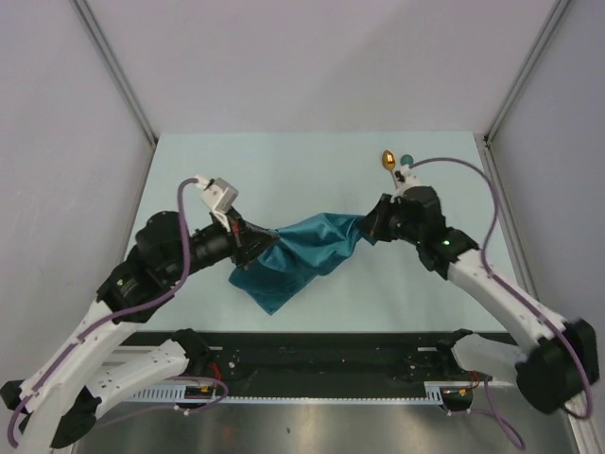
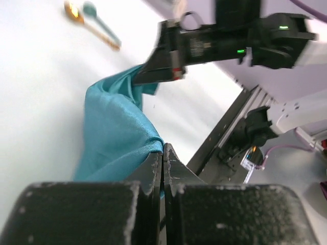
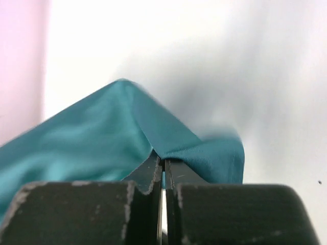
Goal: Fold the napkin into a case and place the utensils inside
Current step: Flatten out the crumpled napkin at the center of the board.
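The teal napkin hangs stretched between my two grippers above the table, its lower corner drooping toward the near edge. My left gripper is shut on its left edge; the left wrist view shows the cloth pinched at my left gripper. My right gripper is shut on the right corner, and the right wrist view shows cloth clamped at my right gripper. The utensils lie at the far right: a gold spoon and a teal spoon, also seen as the gold spoon and teal spoon. No case is formed.
The pale table is bounded by grey walls and two slanted frame posts. A black rail runs along the near edge between the arm bases.
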Robot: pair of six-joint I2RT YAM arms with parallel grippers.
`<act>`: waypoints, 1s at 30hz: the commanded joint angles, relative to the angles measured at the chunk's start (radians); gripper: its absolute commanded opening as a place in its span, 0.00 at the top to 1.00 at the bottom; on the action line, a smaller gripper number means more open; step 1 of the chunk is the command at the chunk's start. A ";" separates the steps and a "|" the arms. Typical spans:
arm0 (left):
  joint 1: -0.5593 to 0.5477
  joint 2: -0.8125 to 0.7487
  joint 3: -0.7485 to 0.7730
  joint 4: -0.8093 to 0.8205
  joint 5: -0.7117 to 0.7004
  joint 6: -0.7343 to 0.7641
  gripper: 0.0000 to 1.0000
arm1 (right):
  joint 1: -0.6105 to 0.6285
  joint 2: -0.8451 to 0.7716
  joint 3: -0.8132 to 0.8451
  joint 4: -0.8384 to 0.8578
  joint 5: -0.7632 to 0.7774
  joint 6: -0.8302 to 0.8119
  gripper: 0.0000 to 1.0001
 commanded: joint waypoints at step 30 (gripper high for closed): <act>0.499 0.638 0.206 0.003 -0.240 -0.167 0.01 | -0.167 0.964 1.406 -0.675 -0.204 -0.320 0.46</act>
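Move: The teal napkin hangs in the air, a corner already pinched in each hand; it is bound for the middle of the white board. From the left hand that spot is about 25 cm ahead, 8 cm right and 32 cm below; from the right, some 12 cm ahead, 8 cm left and 14 cm below. Beyond the right hand, at board height, the gold spoon lies about 27 cm ahead and 12 cm right, the teal spoon level with it, 4 cm farther right. The napkin is first drawn up and back, the right hand leading with a rise of about 18 cm, then flung forward and down over the board, each hand sweeping some 25 to 30 cm forward. On the way the left drops most, drifts left, turns counter-clockwise and tips downward; both grippers open only near the end, left wide, right about half, letting go of the corners. ##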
